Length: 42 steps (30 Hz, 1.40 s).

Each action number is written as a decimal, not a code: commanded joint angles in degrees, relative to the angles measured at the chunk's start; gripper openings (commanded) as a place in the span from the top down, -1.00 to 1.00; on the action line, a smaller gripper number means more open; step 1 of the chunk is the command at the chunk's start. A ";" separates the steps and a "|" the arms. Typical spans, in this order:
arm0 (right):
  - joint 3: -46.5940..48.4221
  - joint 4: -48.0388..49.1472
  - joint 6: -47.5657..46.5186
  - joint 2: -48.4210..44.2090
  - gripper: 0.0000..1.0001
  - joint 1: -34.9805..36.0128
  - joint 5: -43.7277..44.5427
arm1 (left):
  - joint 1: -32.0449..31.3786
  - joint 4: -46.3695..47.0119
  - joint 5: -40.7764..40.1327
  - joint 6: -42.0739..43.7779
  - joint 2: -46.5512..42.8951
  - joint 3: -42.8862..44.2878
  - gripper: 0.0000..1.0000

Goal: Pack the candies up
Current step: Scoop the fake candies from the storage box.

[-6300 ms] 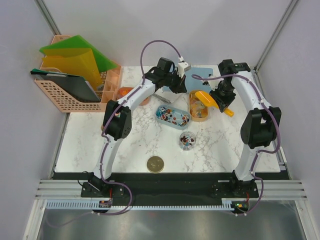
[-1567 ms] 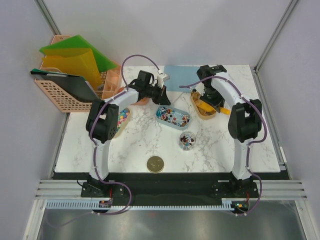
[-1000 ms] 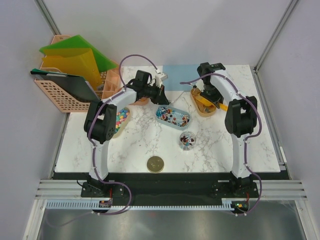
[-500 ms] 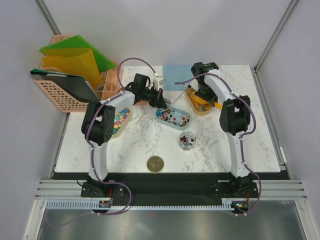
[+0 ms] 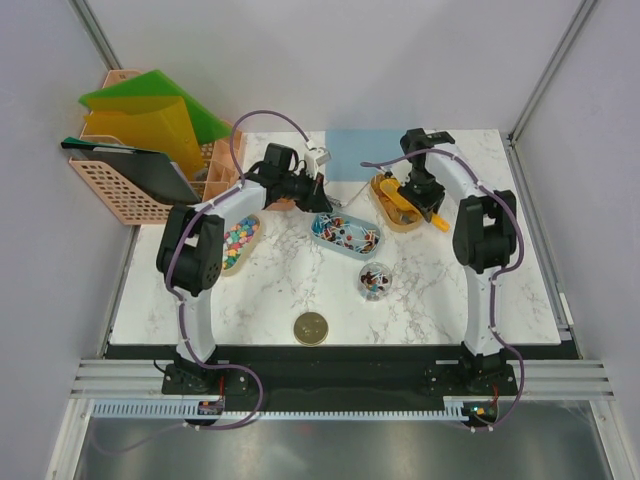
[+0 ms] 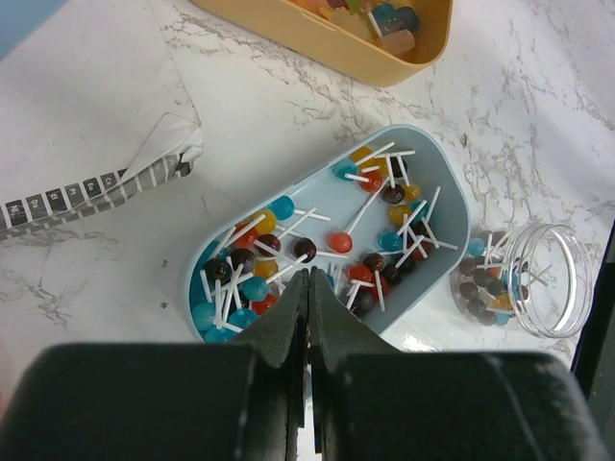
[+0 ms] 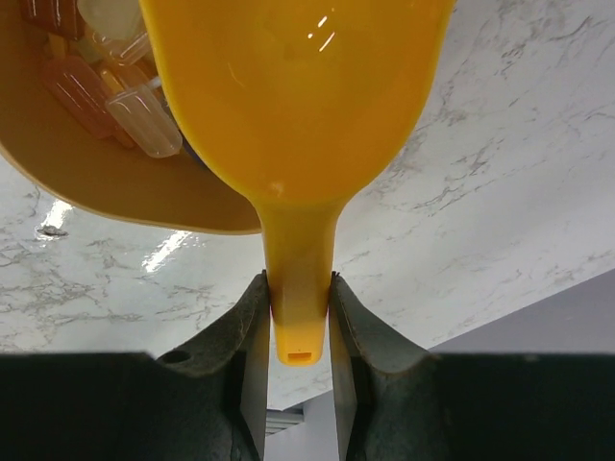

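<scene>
Small round candies on white sticks fill a light-blue oval tray. My left gripper hangs shut and empty just above the tray's far-left end. More of these candies sit in a clear round jar. My right gripper is shut on the handle of the orange scoop. The scoop's bowl lies over a tan oval dish holding wrapped candies. Pastel candies fill a dish at the left.
A gold lid lies near the front edge. A pink basket with folders stands at the back left. A pale blue sheet lies at the back. A torn striped wrapper rests behind the tray.
The right gripper has shifted the scoop a little left and then back right over the tan dish. The left arm has drifted slightly left, its gripper still shut.
</scene>
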 commanded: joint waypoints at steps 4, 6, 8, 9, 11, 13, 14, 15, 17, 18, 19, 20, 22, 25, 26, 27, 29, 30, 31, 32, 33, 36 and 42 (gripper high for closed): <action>-8.61 9.04 -0.99 -8.76 1.00 -0.10 -5.47 | 0.25 -2.14 -1.76 4.74 -3.95 -0.35 0.90; -11.87 12.47 -0.89 -10.96 1.00 -0.71 -7.14 | 0.25 -2.84 -1.85 5.70 -3.95 0.17 0.90; -15.37 16.67 -0.72 -13.25 1.00 -1.76 -8.46 | 0.25 -3.98 -2.37 6.23 -3.95 0.79 0.90; -16.26 17.65 -1.42 -16.04 1.00 -2.29 -9.07 | 0.33 -4.51 -2.55 7.10 -3.77 2.01 0.90; -18.02 20.28 -2.91 -19.57 1.00 -3.52 -8.99 | 0.42 -6.18 -2.99 8.16 -3.68 3.25 0.90; -20.31 20.21 -8.77 -24.65 1.00 -4.05 -11.10 | 1.03 -6.36 -3.60 8.69 -3.42 4.13 0.90; -21.27 19.08 -12.03 -26.42 1.00 -4.31 -11.62 | 1.30 -6.45 -3.96 8.69 -3.25 4.39 0.89; -23.98 18.63 -15.28 -28.27 0.99 -4.40 -12.50 | 1.48 -6.45 -4.48 8.87 -3.16 4.74 0.86; -27.24 17.06 -24.51 -33.37 0.99 -4.49 -12.77 | 2.00 -6.54 -6.67 8.95 -2.72 5.01 0.59; -30.13 14.52 -27.32 -36.34 1.00 -4.40 -13.82 | 2.09 -6.54 -7.38 9.56 -2.54 4.92 0.49; -31.46 13.02 -33.18 -38.03 1.00 -4.49 -14.18 | 2.27 -6.62 -9.30 9.83 -2.63 4.92 0.30; -33.13 12.48 -35.15 -39.70 1.00 -4.40 -14.27 | 2.36 -6.71 -10.36 9.92 -2.63 4.83 0.24; -35.34 9.77 -39.37 -42.77 1.00 -4.32 -14.70 | 2.71 -7.15 -13.43 8.87 -3.15 4.83 0.09; -34.21 3.88 -46.57 -44.80 1.00 -2.65 -12.17 | 2.71 -8.20 -17.92 8.25 -4.91 4.22 -0.29; -33.94 3.08 -47.82 -45.77 1.00 -2.38 -11.64 | 2.71 -8.55 -18.80 8.51 -5.61 3.87 -0.38; -33.85 2.90 -48.61 -46.30 1.00 -1.95 -10.59 | 2.71 -9.34 -19.68 8.78 -6.05 3.69 -0.44; -33.68 1.58 -51.33 -47.27 0.99 -0.10 -6.38 | 2.71 -10.31 -21.88 9.57 -6.67 3.17 -0.99; -33.59 1.23 -51.43 -47.53 1.00 0.95 -4.70 | 2.45 -10.58 -23.19 9.40 -7.54 2.82 -1.00; -32.54 -0.25 -51.78 -47.53 1.00 2.52 -2.95 | 2.27 -10.67 -27.91 8.35 -8.07 2.55 -1.00; -31.92 -1.40 -52.66 -47.71 0.99 3.41 -1.97 | 2.09 -10.75 -30.13 8.17 -8.69 1.94 -1.00; -31.66 -2.28 -52.66 -47.71 1.00 4.46 -0.74 | 1.74 -11.10 -33.46 8.25 -10.09 1.41 -1.00; -32.26 -4.75 -54.24 -48.41 1.00 9.03 4.96 | 1.65 -11.37 -39.53 7.81 -12.55 -0.52 -1.00; -33.85 -6.42 -56.87 -48.94 1.00 12.73 13.59 | 1.57 -13.65 -44.37 6.76 -13.53 -1.14 -1.00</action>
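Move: The glass jar to be filled stands roughly 16 cm back and 15 cm left of the right hand, some 5 cm lower. The tan gummy box is about 8 cm left of that hand and 5 cm ahead; the blue lollipop box, 22 cm left and 4 cm back. From the left hand, the pink star box lies 16 cm left and 8 cm ahead, the blue box 5 cm right and 4 cm back, the jar 12 cm right and 15 cm back. The yellow scoop, still gripped by its handle, comes up out of the tan box with the right hand, about 13 cm up and nearly as far back, while a counter-clockwise turn of some 60 degrees swings its bowl round towards the jar. The left hand leaves the blue box, going left and slightly forward towards the pink box, opening wide and tipping its fingers downward. ##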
